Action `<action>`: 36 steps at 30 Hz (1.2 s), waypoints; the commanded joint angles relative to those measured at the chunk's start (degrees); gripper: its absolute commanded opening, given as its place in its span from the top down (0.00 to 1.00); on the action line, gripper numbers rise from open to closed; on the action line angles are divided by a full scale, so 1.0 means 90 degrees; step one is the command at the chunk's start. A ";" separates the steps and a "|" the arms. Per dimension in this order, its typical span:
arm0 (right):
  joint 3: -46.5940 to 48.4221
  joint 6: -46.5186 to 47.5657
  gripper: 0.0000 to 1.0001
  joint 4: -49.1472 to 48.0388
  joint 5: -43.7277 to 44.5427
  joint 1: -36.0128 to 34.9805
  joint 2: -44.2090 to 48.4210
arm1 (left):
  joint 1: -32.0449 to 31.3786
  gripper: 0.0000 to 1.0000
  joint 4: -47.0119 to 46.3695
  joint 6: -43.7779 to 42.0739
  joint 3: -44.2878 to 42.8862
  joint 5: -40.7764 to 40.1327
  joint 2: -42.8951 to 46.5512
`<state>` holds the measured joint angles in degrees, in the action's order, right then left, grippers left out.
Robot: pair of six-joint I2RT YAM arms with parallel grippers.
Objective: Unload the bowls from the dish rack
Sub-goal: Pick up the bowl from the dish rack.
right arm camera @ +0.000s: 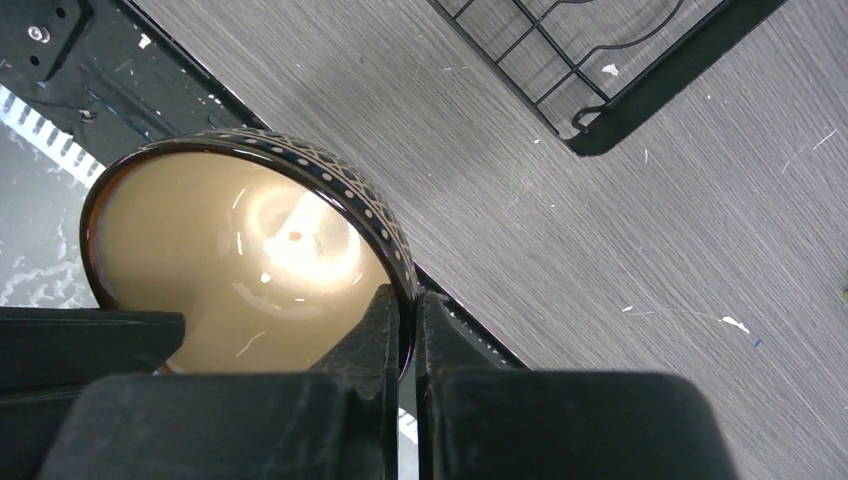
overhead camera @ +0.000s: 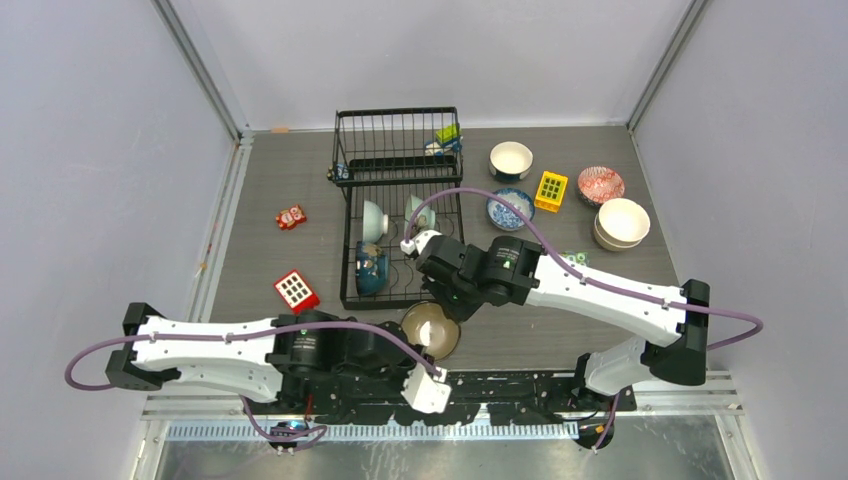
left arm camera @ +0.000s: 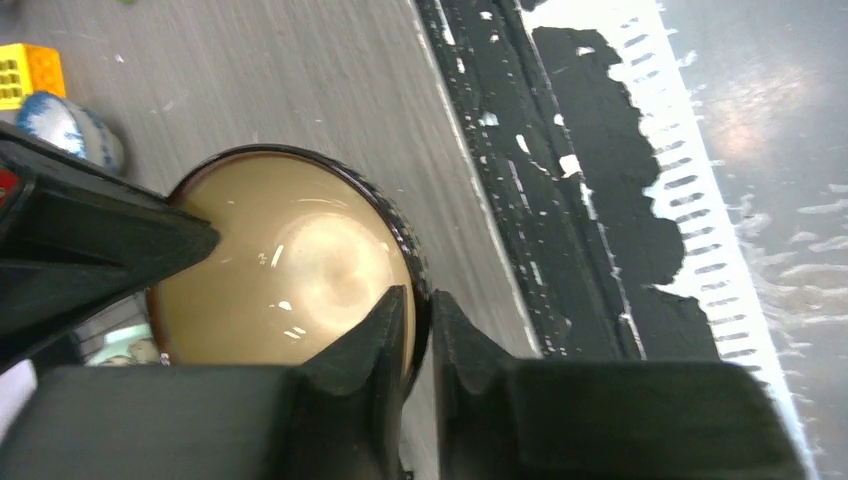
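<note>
A brown bowl (overhead camera: 430, 328) with a cream inside hangs between both arms, just in front of the black dish rack (overhead camera: 400, 255). My left gripper (left arm camera: 420, 320) is opening on the rim of this bowl (left arm camera: 290, 270), one finger inside and one outside. My right gripper (right arm camera: 410, 320) is shut on the opposite side of the patterned rim of the bowl (right arm camera: 240, 240). In the rack stand two pale green bowls (overhead camera: 374, 218) (overhead camera: 418, 210) and a teal bowl (overhead camera: 370, 268).
On the table to the right sit a white bowl (overhead camera: 511, 158), a blue-and-white bowl (overhead camera: 510, 208), a red-patterned bowl (overhead camera: 600, 184) and stacked cream bowls (overhead camera: 622, 222). A yellow block (overhead camera: 551, 190) lies among them. A red block (overhead camera: 296, 290) lies left of the rack.
</note>
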<state>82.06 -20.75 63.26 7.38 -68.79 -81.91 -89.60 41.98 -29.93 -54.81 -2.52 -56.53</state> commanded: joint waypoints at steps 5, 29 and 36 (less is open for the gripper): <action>-0.0044 -0.0330 0.99 -0.0401 0.0927 -0.0045 0.0538 | -0.0005 0.14 -0.1075 0.1103 0.0050 -0.1469 0.0541; -0.2013 -0.2946 0.99 -0.0971 0.3911 0.0440 0.2284 | 0.2131 0.00 -0.0730 1.0390 -0.0629 -0.3560 -0.0316; -0.1958 -0.3397 0.99 -0.1068 0.3572 0.0451 0.2148 | 0.2131 0.00 0.0791 1.1168 -0.1898 -0.3926 -0.1469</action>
<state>63.05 -45.93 58.43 38.85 -64.88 -63.35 -70.37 41.39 62.98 -64.40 -34.15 -64.49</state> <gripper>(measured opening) 0.061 0.996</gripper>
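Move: From the left hand, the dark-blue bowl in the dish rack lies some 15 cm ahead, 9 cm left and 14 cm below; the left green bowl stands about 9 cm beyond it, and the right green bowl about 24 cm straight ahead of the hand. From the right hand, also on the beige bowl's rim, the blue-and-white bowl lies roughly 19 cm ahead, 13 cm right, and the owl block 10 cm ahead, 26 cm right, both some 17 cm below. Letting go of the beige bowl's rim, the left hand opens wide and lifts about 5 cm, then swings forward towards the dish rack, some 14 cm in all, its wrist turning far counter-clockwise until the fingers point forward and down. The right hand keeps its pinch and carries the bowl right about 10 cm and forward some 6, turning clockwise. ##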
